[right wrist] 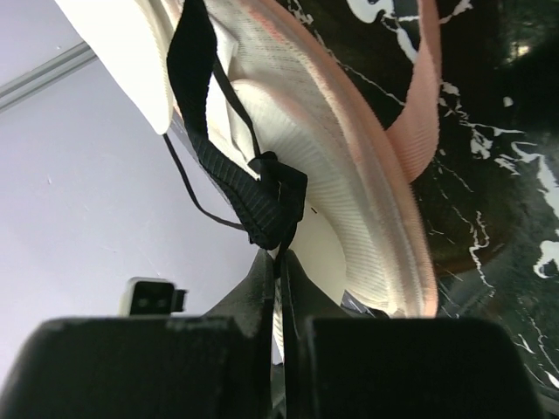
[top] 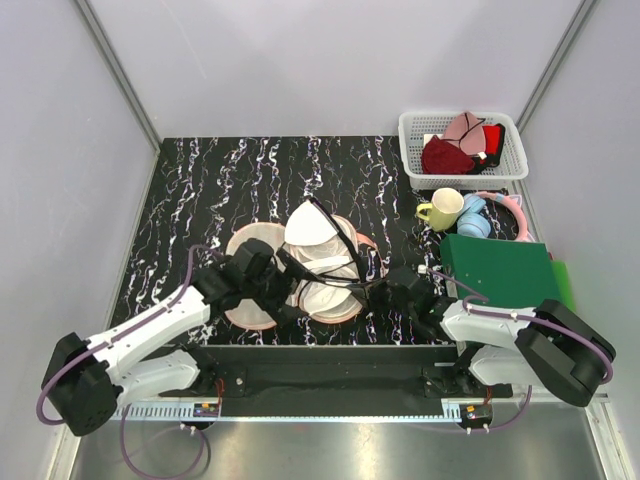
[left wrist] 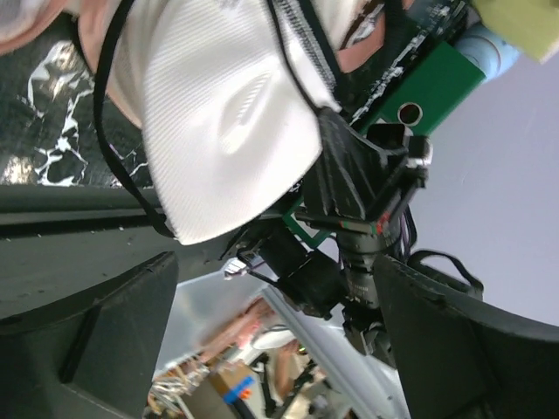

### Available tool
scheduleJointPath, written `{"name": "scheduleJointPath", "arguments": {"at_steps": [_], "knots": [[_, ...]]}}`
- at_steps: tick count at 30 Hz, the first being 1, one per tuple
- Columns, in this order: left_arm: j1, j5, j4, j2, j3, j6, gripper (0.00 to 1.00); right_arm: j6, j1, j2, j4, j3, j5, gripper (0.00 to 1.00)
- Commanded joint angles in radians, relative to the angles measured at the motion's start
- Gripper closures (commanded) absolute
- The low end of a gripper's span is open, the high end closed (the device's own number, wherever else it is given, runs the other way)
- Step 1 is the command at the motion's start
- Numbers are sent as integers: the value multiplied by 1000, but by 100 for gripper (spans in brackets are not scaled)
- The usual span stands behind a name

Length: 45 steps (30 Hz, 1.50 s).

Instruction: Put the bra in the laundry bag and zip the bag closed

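The laundry bag (top: 247, 243) lies open on the black marbled table, its pale pink lining up. The white bra (top: 312, 226) with black straps rests on it, one cup raised, the other lower at the bag's middle. My left gripper (top: 292, 292) is open at the near edge of the bag, nothing between its fingers (left wrist: 87, 340); a white cup (left wrist: 218, 113) fills the view just past them. My right gripper (top: 378, 290) is shut on the bra's black strap (right wrist: 271, 205), pinched at the fingertips (right wrist: 281, 262), beside the bag's pink zip edge (right wrist: 384, 192).
A white plastic basket (top: 505, 165) at the back right holds a dark red bra (top: 445, 155) and a pale pink garment (top: 462, 127). In front of it are a yellow mug (top: 442, 208), a blue item (top: 473, 222), pink headphones (top: 512, 205) and a green box (top: 500, 270).
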Motion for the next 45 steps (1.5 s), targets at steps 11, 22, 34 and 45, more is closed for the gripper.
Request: {"name": "scheduleJointPath", "arguments": {"at_steps": [11,22,34,45], "knots": [[-77,-47,7,-22,-41,-303,14,37,9,-40,28,29,23,100],[-64,-59,171,119,-94,-272,38,31,9,-47,7,32,-8,100],[56,-16,56,208,60,312,100,-108,-59,-238,-57,-40,-127,39],[98,45,-56,378,247,1145,100,-815,-222,-521,-810,290,-106,4]]}}
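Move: Just to the right of the open left hand, some 5 cm off and about 8 cm lower, is the bra's near cup with its thin black strap; the far cup lies about 15 cm ahead of that hand, and the bag's bare half about 13 cm to its left. The right hand, already shut on the black band, has the middle of the bag's other half roughly 9 cm to its left, 5 cm ahead and 5 cm below; the bag's peach handle is about 9 cm ahead. Sinking about 6 cm onto the near end of the bra, the left hand shuts its fingers on the thin black strap beside the near cup, then keeps hold, easing some 4 cm forward while the wrist turns some 30 degrees clockwise and rolls left side up. The right hand, nearly still until then, opens and lets go of the band, rising about 10 cm and drawing some 6 cm to the right, away from the bag. ##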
